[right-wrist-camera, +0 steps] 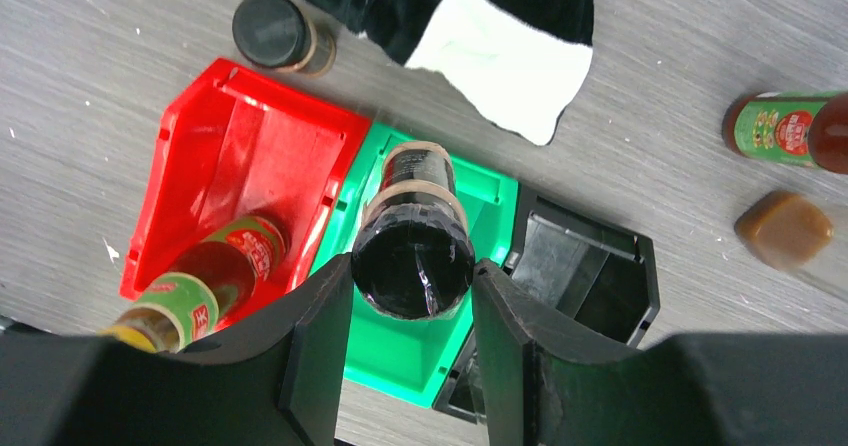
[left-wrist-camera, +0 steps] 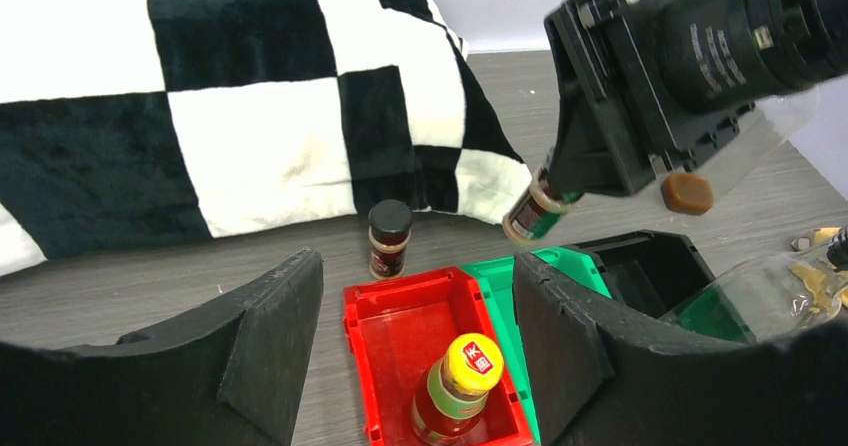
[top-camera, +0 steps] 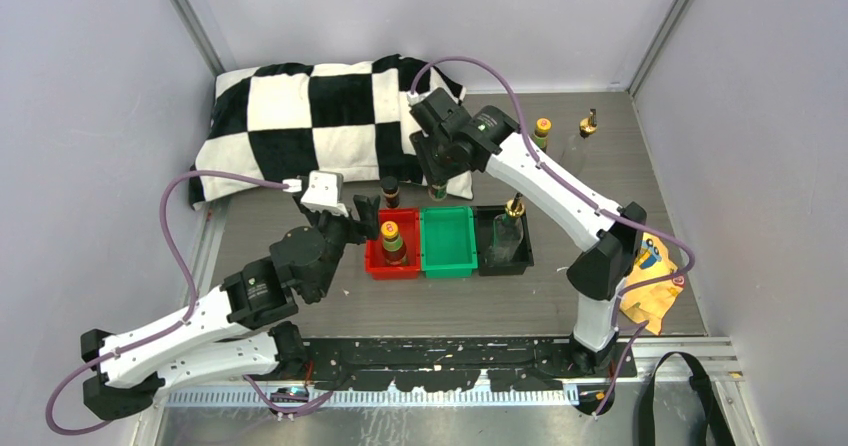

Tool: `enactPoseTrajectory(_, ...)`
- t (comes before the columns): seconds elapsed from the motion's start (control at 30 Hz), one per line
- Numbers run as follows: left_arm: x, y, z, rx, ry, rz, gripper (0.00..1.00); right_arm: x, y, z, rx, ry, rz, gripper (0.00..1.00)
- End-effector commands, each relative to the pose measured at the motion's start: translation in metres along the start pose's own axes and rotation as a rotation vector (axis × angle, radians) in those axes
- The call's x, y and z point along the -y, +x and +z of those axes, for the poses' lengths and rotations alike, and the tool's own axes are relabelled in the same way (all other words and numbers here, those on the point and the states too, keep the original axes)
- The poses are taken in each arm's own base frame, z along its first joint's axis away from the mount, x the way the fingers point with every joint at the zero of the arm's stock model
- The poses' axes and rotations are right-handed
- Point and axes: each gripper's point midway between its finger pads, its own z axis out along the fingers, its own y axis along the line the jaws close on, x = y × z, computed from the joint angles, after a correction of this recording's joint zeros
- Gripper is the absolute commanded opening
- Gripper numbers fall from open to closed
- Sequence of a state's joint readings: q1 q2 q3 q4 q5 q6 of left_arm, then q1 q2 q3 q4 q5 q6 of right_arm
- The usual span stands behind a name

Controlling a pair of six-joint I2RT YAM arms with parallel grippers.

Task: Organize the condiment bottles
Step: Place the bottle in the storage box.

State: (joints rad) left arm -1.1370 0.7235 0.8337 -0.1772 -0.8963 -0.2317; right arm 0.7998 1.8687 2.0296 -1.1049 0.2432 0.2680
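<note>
My right gripper [right-wrist-camera: 412, 278] is shut on a short dark black-capped bottle [right-wrist-camera: 413, 236], holding it tilted in the air over the far end of the green tray [top-camera: 447, 244]. The held bottle [left-wrist-camera: 533, 212] hangs clear of the tray. A reddish-brown bottle [left-wrist-camera: 452, 394] with a yellow cap stands in the red tray [top-camera: 375, 260]. My left gripper [left-wrist-camera: 415, 301] is open and turned sideways, high over the left edge of that tray. Another dark bottle [top-camera: 389, 191] stands on the table behind the red tray. A clear glass bottle [top-camera: 510, 228] stands in the black tray [top-camera: 524, 258].
A checkered pillow [top-camera: 310, 116] lies at the back left. At the back right stand another reddish-brown bottle [top-camera: 542, 130] and a clear gold-topped bottle [top-camera: 588, 124]. A yellow cloth [top-camera: 650, 286] lies by the right arm's base. Walls close in on three sides.
</note>
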Motion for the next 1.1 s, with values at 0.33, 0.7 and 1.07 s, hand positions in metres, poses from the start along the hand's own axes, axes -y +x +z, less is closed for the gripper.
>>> enactPoseTrajectory(0.33, -0.003, -0.012, -0.004, 0.023, -0.01, -0.074, 0.7, -0.001, 0.027, -0.042, 0.07, 0.004, -0.009, 0.01)
enactPoseTrajectory(0.7, -0.003, -0.005, -0.002, 0.023, -0.017, -0.092, 0.69, -0.008, 0.06, -0.04, 0.061, -0.019, -0.018, 0.01)
enactPoseTrajectory(1.07, -0.004, -0.021, -0.004, 0.082, -0.001, -0.097, 0.78, -0.015, 0.079, -0.037, 0.056, -0.05, -0.03, 0.01)
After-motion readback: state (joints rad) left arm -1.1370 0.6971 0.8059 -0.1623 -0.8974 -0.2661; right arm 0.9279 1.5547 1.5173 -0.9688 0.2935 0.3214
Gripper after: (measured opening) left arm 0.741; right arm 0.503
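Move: The right hand already holds the small dark-capped bottle. The green box it is meant for has its middle about 15 cm below this hand, some 3 cm back and 1 cm to the right. From the hand, the red box is about 11 cm left and 3 cm back, the black box about 13 cm right and 3 cm back, and the other small bottle about 11 cm left and 5 cm ahead. From the left hand, the green box lies some 7 cm ahead, 15 cm right and 24 cm below. Keeping its pinch near the cap of the small bottle, the right hand draws it back about 8 cm, off the strip of table beyond the boxes and in over the green box. It drifts some 3 cm right and sinks about 4 cm, mostly in the second half and slowing at the end. The fingers still slant forward and down; the wrist hardly turns. ##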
